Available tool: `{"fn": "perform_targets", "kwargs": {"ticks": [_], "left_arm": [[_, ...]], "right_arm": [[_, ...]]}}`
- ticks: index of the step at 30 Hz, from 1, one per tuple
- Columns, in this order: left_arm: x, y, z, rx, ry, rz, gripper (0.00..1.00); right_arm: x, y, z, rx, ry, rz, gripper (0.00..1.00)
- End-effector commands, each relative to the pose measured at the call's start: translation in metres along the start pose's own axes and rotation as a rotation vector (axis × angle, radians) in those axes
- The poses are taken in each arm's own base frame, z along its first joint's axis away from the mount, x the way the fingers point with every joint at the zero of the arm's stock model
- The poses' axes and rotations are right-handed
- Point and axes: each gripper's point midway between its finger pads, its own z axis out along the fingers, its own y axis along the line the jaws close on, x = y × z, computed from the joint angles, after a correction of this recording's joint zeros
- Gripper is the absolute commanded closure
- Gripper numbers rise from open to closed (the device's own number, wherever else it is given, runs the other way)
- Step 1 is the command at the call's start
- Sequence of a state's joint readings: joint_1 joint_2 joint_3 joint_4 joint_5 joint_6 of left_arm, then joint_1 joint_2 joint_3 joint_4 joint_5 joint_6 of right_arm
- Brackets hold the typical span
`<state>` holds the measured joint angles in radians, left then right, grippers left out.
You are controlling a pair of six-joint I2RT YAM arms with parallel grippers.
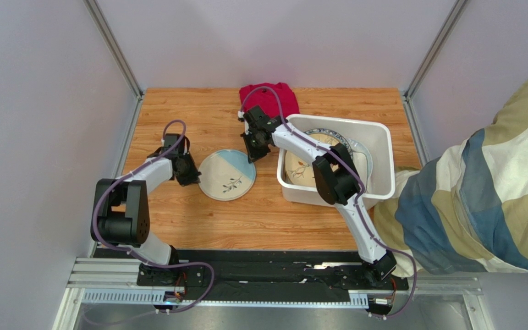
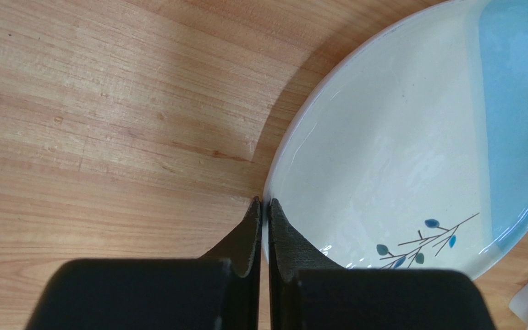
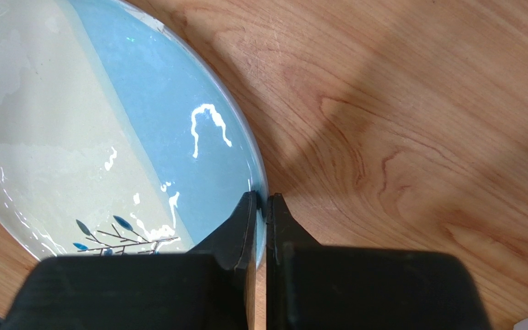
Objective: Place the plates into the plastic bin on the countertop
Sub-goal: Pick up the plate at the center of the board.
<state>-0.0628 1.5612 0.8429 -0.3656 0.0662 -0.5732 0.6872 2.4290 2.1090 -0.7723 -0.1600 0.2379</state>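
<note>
A cream-and-blue plate with a leaf sprig [image 1: 227, 174] lies on the countertop [image 1: 198, 227], left of the plastic bin [image 1: 382, 155]. My left gripper [image 1: 189, 176] is shut on the plate's left rim; in the left wrist view its jaws [image 2: 264, 203] pinch the cream edge of the plate [image 2: 397, 151]. My right gripper [image 1: 253, 154] is shut on the upper right rim; in the right wrist view it [image 3: 261, 199] clamps the blue edge of the plate [image 3: 108, 124]. Inside the bin lie other plates, one with a leaf sprig [image 1: 300, 169] and a blue floral one [image 1: 333, 135].
A folded red cloth [image 1: 268, 96] lies at the back, just behind my right wrist. A large striped cloth lies at the right, next to the bin. Grey walls enclose the table on three sides.
</note>
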Motion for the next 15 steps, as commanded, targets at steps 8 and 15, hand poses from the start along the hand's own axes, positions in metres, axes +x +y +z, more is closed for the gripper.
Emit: {"fn": "perform_targets", "kwargs": {"ticks": [8, 15], "left_arm": [[-0.030, -0.049, -0.053, 0.195, -0.133, 0.049, 1.00], [-0.028, -0.047, -0.054, 0.189, -0.133, 0.053, 1.00]], "right_arm": [[-0.026, 0.045, -0.064, -0.053, -0.108, -0.050, 1.00], [-0.031, 0.046, -0.076, -0.052, -0.121, -0.040, 1.00]]}}
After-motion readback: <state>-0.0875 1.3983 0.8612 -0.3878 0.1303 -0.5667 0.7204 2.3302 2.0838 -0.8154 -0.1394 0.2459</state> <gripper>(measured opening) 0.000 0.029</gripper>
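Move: Both hands already pinch the plate by opposite rims; its middle lies about 10 cm right and 1 cm ahead of the left hand, and 8 cm left and 5 cm back of the right. The plastic bin's middle is roughly 46 cm right and 6 cm ahead of the left hand, some 29 cm right of and level with the right. The red cloth lies about 18 cm ahead and 6 cm right of the right hand. Left hand rises about 6 cm, coming free of the rim; right keeps its pinch, rising 4 cm, easing back. ##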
